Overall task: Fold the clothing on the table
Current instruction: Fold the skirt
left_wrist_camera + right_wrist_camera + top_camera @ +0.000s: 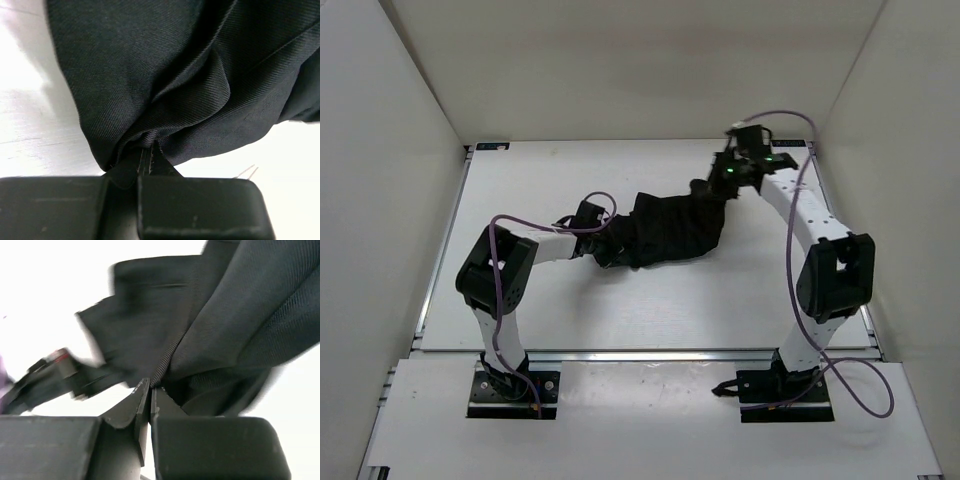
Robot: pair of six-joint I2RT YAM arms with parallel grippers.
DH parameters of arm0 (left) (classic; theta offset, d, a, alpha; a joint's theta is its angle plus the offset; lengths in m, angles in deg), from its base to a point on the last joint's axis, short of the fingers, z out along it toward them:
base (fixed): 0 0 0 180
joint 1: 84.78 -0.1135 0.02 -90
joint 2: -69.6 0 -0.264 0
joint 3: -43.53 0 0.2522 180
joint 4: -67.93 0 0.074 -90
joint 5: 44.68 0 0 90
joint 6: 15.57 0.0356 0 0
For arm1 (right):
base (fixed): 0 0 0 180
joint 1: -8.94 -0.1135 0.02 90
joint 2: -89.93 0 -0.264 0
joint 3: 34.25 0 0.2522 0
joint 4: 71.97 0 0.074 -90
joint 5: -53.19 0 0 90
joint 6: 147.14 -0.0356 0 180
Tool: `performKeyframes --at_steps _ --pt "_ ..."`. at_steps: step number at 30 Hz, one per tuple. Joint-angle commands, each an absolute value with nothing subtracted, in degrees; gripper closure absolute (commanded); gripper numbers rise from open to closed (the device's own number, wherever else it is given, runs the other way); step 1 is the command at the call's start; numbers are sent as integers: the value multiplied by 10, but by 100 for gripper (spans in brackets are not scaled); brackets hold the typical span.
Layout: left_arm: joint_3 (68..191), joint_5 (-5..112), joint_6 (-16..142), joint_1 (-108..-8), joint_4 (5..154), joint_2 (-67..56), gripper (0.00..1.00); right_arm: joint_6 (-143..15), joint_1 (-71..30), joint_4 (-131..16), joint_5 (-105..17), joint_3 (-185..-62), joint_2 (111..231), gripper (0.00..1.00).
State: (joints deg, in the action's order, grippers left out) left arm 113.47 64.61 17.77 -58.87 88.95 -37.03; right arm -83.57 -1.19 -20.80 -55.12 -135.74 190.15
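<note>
The black clothing (670,230) lies bunched in a band across the middle of the white table (620,310), stretched between my two grippers. My left gripper (607,247) is at its left end, and in the left wrist view it (145,156) is shut on a gathered fold of the clothing (165,75). My right gripper (720,186) is at the upper right end. In the right wrist view it (151,388) is shut on a ribbed edge of the clothing (240,315), which hangs up and away from the jaws.
White walls (380,150) enclose the table on three sides. A metal rail (650,354) runs along the near edge by the arm bases. Purple cables (800,150) loop off both arms. The left arm (45,377) shows blurred in the right wrist view.
</note>
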Motion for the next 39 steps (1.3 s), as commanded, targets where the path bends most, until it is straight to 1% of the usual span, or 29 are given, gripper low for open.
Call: performKeyframes --at_steps 1,6,8,13,17,18,21,23,25,26,27,28,29,30,31,32,34,35,37,39 --pt "1118 634 172 -591 885 -372 100 -824 -128 -151 -538 -1431 1936 100" --pt "1110 641 189 -609 878 -362 100 -817 -223 -112 -558 -1552 2056 100" --pt "1101 647 193 -619 873 -357 100 -809 -256 -97 -560 -1573 2085 100" --pt "1066 670 213 -642 853 -348 100 -785 -289 -94 -545 -1575 2149 100" --pt "1036 683 218 -654 842 -335 96 -777 -317 -86 -504 -1590 2200 100" --pt "1027 686 217 -660 836 -331 94 -776 -322 -83 -499 -1591 2207 100" --pt "1021 704 222 -664 835 -323 77 -781 -335 -85 -499 -1598 2220 100" --pt "1024 714 227 -673 848 -317 69 -780 -337 -68 -493 -1630 2219 98" --pt "1026 741 230 -675 851 -315 68 -784 -341 -43 -475 -1662 2207 91" --pt "1026 748 228 -675 851 -308 67 -781 -341 -28 -471 -1681 2199 85" --pt "1027 756 227 -677 857 -302 64 -787 -345 -10 -460 -1694 2183 73" --pt "1034 760 226 -676 862 -299 61 -784 -341 -3 -453 -1695 2177 66" --pt "1034 766 227 -675 872 -289 59 -789 -340 5 -452 -1703 2162 48" --pt "1036 770 228 -678 880 -278 57 -795 -339 15 -449 -1703 2145 34" --pt "1036 779 221 -677 885 -278 55 -798 -338 26 -445 -1702 2137 29" --pt "1032 790 214 -678 884 -266 53 -806 -336 41 -435 -1699 2123 13" --pt "1028 793 213 -676 899 -248 49 -810 -330 61 -417 -1690 2099 3" --pt "1024 792 220 -678 913 -231 49 -816 -325 73 -412 -1678 2075 1" --pt "1012 779 227 -683 944 -191 48 -821 -320 75 -392 -1644 2037 0" --pt "995 775 241 -693 976 -158 48 -824 -316 41 -401 -1567 1969 1"
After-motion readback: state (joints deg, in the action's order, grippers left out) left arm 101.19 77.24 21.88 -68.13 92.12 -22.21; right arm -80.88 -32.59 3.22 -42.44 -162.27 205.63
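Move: The skirt's right edge is already pinched in the right hand, held up clear of the table; the skirt's left end, where this edge is to be laid, is about 24 cm to that hand's left, 6 cm back and 16 cm below. The skirt's rear peak lies about 21 cm left of the right hand, level with it fore and aft and 16 cm down. The left hand already pinches the skirt's left corner right at its fingertips; the peak is some 10 cm ahead and 6 cm right of them. The skirt's raised right edge is swung leftward over the rest by the right hand, about 21 cm, drawing back 10 cm and sinking 14 cm with the wrist turning some 30 degrees counter-clockwise, then released as the fingers open wide and the hand rises. The left hand keeps its pinch on the left corner, easing left, then opens halfway and backs off, lifting a little. ##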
